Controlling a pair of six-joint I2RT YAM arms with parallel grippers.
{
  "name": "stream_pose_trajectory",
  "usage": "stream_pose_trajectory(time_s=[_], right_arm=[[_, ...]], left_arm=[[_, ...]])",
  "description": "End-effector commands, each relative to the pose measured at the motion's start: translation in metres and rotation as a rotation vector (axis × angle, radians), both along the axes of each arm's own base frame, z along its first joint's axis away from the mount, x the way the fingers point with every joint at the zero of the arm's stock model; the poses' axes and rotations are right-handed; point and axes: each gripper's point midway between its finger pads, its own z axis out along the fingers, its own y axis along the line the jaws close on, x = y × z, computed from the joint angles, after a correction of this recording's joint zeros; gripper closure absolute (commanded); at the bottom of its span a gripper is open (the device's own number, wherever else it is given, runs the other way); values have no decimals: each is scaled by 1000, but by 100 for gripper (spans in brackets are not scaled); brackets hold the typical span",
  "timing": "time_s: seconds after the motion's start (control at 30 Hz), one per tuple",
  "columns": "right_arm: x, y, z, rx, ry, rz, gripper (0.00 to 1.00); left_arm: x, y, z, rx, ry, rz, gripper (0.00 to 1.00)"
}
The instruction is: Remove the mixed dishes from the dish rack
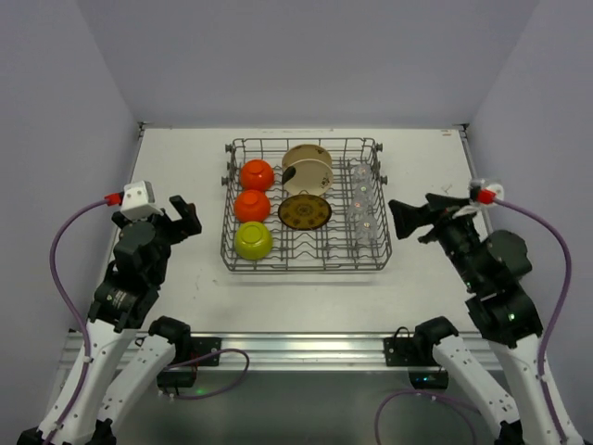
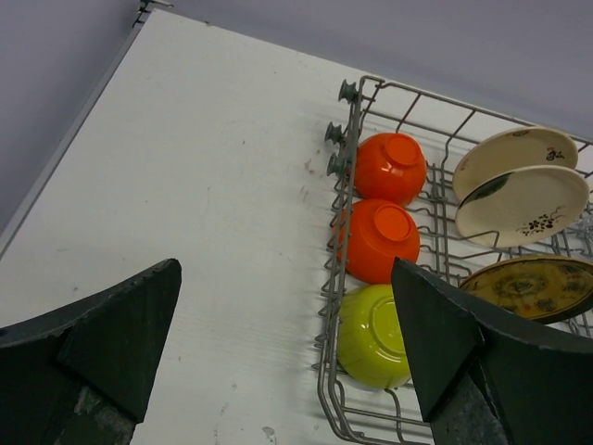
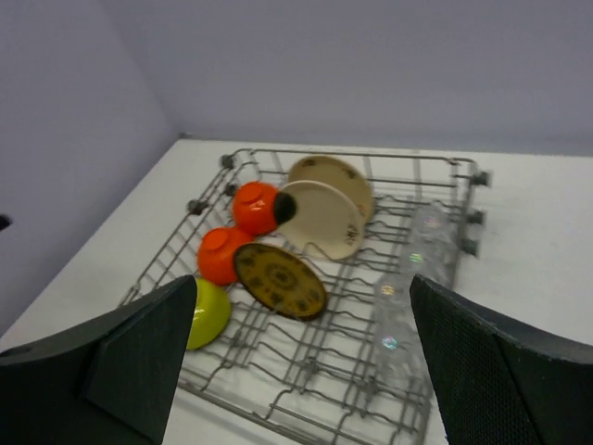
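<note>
The grey wire dish rack (image 1: 380,262) (image 2: 324,389) (image 3: 157,269) stands mid-table. Its left column holds two orange bowls (image 1: 257,174) (image 1: 252,206) and a yellow-green bowl (image 1: 253,240) (image 2: 371,336) (image 3: 208,312), all upside down. Two beige plates (image 1: 308,173) (image 3: 320,218) lean upright at the back, and a dark patterned plate (image 1: 305,212) (image 3: 278,280) lies tilted in the middle. Several clear glasses (image 1: 363,209) (image 3: 408,297) line the right side. My left gripper (image 1: 185,216) (image 2: 287,306) hangs open left of the rack. To the rack's right my right gripper (image 1: 400,220) (image 3: 301,320) is open and empty.
White table (image 1: 176,167) with a grey wall behind and side walls close to both edges. Bare table lies left of the rack (image 2: 185,185) and right of it (image 3: 547,232). Small black knobs (image 2: 335,148) stick out from the rack's left side.
</note>
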Motion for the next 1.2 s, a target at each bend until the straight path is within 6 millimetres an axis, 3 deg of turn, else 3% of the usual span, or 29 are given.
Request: stream_pose_trajectory(time_s=[0.0, 0.07, 0.1, 0.17, 0.2, 0.23, 0.27, 0.3, 0.37, 0.43, 0.47, 0.53, 0.57, 0.8, 1.17], right_arm=[[2, 86, 13, -162, -31, 506, 1], [1, 116, 2, -218, -12, 692, 1], [22, 122, -8, -295, -11, 667, 1], [41, 132, -11, -396, -48, 631, 1], [64, 137, -29, -462, -7, 609, 1], [81, 136, -34, -496, 16, 568, 1], [92, 140, -25, -519, 7, 550, 1], [111, 146, -52, -594, 71, 552, 1], [131, 150, -58, -695, 83, 501, 1], [147, 158, -90, -808, 147, 519, 1], [152, 165, -89, -846, 138, 526, 6], [156, 177, -116, -914, 190, 574, 13], [155, 183, -120, -950, 182, 591, 17], [156, 210, -157, -1017, 87, 723, 32], [174, 204, -217, -1181, 259, 769, 54]], left_arm=[[8, -6, 5, 5, -32, -26, 0], [9, -6, 3, 10, -18, -26, 0], [10, -7, 1, 12, -10, -29, 0], [9, -9, 0, 9, -8, -44, 0], [9, -10, 0, 8, -12, -50, 0], [9, -12, 0, 7, -15, -61, 0], [9, -12, 0, 6, -17, -63, 0], [9, -12, 0, 6, -18, -63, 0], [9, -14, -1, 7, -13, -72, 0], [9, -16, -2, 5, -11, -83, 0], [10, -16, -2, 4, -11, -86, 0], [10, -17, -3, 6, -8, -90, 0], [11, -18, -2, 5, -9, -92, 0], [9, -13, -2, 7, -11, -67, 0], [9, -11, -2, 10, -8, -57, 0]])
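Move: The brown plate I go for stands in the rack some 17 cm ahead of my right hand, about 24 cm to its left and roughly 26 cm below. Beyond that plate by 10 cm is the near cream plate; the middle orange bowl is 14 cm to its left and level with it, the green bowl as far left and 7 cm nearer, the glasses 15 cm to its right and 2 cm farther. From my left hand the plate lies about 14 cm ahead, 30 cm right and 17 cm down. I swing my right hand left over the glasses, then forward and ever more steeply down to the right end of the brown plate, some 20 cm each way. On the way I roll my left side down about 65 degrees, turn counter-clockwise until the fingers slant down, forward and left, and narrow them to roughly half open, one on each side of the rim. ##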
